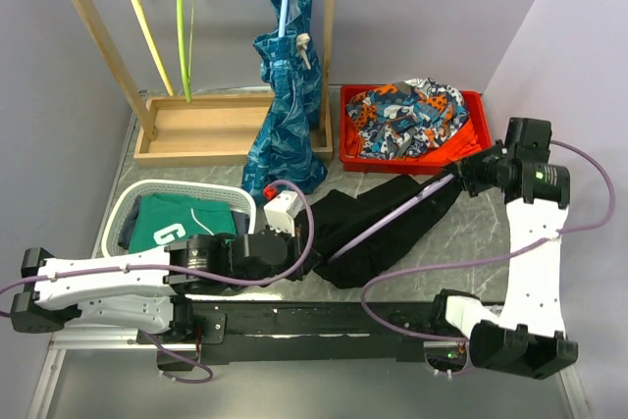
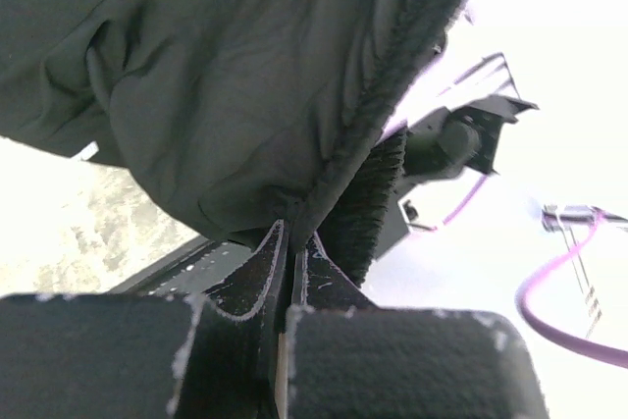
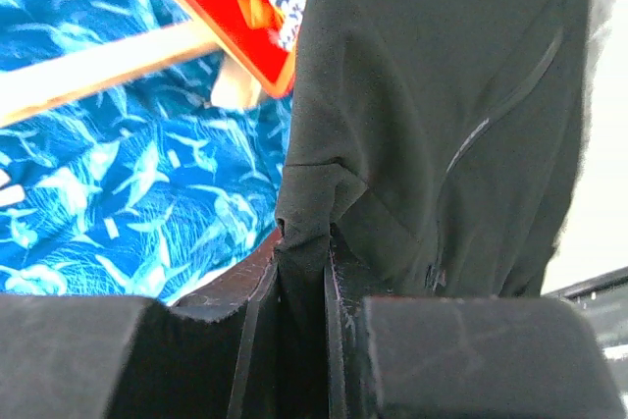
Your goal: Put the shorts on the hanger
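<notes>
The black shorts (image 1: 363, 213) hang stretched between my two grippers, well above the table. My left gripper (image 1: 280, 247) is shut on one end; in the left wrist view its jaws (image 2: 292, 233) pinch a bunched edge of the shorts (image 2: 226, 76). My right gripper (image 1: 459, 179) is shut on the other end, near the red bin; the right wrist view has a fold of the shorts (image 3: 442, 95) clamped at that gripper (image 3: 304, 242). A thin lavender bar, the hanger (image 1: 392, 218), runs slantwise along the shorts. Its hook is hidden.
A wooden rack (image 1: 235, 130) at the back holds a yellow hanger (image 1: 145, 31), a lime-green hanger (image 1: 183, 26) and a teal patterned garment (image 1: 285, 115). A red bin (image 1: 348, 144) holds orange-and-blue clothes. A white basket (image 1: 118, 218) with a green garment stands at the left.
</notes>
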`<state>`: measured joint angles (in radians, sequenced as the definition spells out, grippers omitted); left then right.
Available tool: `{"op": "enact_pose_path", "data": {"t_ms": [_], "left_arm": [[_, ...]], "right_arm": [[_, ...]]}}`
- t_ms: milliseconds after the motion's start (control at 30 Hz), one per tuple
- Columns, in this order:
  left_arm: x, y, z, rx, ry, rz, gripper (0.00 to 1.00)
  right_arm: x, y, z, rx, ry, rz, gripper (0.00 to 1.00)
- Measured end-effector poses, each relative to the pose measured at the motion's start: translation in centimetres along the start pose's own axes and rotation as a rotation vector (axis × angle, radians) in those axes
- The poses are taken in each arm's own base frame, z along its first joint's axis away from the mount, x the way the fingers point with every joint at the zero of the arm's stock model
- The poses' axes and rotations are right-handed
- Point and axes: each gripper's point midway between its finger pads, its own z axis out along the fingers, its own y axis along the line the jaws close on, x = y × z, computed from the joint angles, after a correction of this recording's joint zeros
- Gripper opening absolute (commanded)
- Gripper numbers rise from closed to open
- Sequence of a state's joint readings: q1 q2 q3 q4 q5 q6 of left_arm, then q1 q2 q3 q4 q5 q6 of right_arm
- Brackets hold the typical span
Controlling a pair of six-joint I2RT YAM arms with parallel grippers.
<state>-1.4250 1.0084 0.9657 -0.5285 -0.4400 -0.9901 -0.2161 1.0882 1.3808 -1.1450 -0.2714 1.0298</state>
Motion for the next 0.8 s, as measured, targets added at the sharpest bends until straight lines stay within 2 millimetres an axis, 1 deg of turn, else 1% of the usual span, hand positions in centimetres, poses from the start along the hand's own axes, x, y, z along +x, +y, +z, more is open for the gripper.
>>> {"op": "enact_pose_path", "data": {"t_ms": [167,233,300,367,400,467,500,533,600,633,700,733,767,800], "left_arm": [[-0.3,-1.7,-0.5,0.057,0.030,0.053,0.01],[-0.2,-2.1,-0.1,0.047,0.046,0.084,0.01],[0.0,-2.3,0.8,0.019,0.064,0.114,0.01],[0.2,-2.5,2.1,-0.022,0.083,0.147,0.13],[0.3,-2.6,2.6,-0.038,0.089,0.161,0.14],[0.3,-2.7,3.8,-0.072,0.102,0.186,0.13],[0.2,-2.7,4.2,-0.089,0.104,0.191,0.16],[-0.2,-2.5,4.6,-0.109,0.102,0.194,0.22],[-1.0,-2.0,5.0,-0.138,0.088,0.188,0.22],[-1.6,-1.5,5.1,-0.153,0.077,0.177,0.27],[-2.9,-0.6,5.4,-0.174,0.051,0.161,0.30],[-3.5,-0.2,5.4,-0.182,0.038,0.151,0.38],[-4.1,0.2,5.4,-0.188,0.025,0.145,0.42],[-4.6,0.6,5.4,-0.194,0.015,0.142,0.43]], "right_arm": [[-0.5,-0.1,-0.7,-0.039,-0.075,-0.004,0.00],[-0.4,0.0,-0.5,-0.056,-0.088,-0.007,0.00],[-0.4,0.2,-0.1,-0.066,-0.094,-0.006,0.00],[-0.3,0.4,0.5,-0.067,-0.101,-0.010,0.00],[-0.2,0.6,0.8,-0.068,-0.102,-0.014,0.00],[0.0,0.8,1.4,-0.072,-0.100,-0.017,0.00],[0.1,0.9,1.6,-0.074,-0.099,-0.014,0.00],[0.0,1.0,2.0,-0.074,-0.097,-0.009,0.00],[-0.1,1.0,3.0,-0.061,-0.090,0.004,0.00],[-0.2,0.9,3.7,-0.050,-0.084,0.010,0.00],[-0.2,0.6,5.2,-0.032,-0.071,0.021,0.00],[-0.2,0.4,5.9,-0.025,-0.063,0.025,0.00],[0.0,0.0,6.7,-0.016,-0.053,0.031,0.00],[0.2,-0.5,7.4,-0.004,-0.040,0.034,0.00]]}}
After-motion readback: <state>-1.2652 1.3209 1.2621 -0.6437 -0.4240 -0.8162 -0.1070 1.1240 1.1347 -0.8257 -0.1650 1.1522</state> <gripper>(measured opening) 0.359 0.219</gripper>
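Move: The left hand still pinches the left side of the black shorts' waistband. From it, the lilac hanger's middle lies some 15 cm to the right and 8 cm farther out, at nearly its height, and the low end of the hanging blue shorts is roughly 25 cm ahead and 8 cm left. From the right hand, which still grips the waistband's other side, the hanger's middle is about 12 cm left and 9 cm back, a little lower; the red bin's middle is some 18 cm ahead, 4 cm left and well below. Rightward first, by about 5 cm after a slight lift, the left hand opens its fingers and lets go of the waistband, then swings forward some 7 cm over the black shorts towards the hanger's middle, rolling its left side up and opening further to about a third. The right hand keeps its pinch on the waistband and carries it forward, then down by about 6 cm. ##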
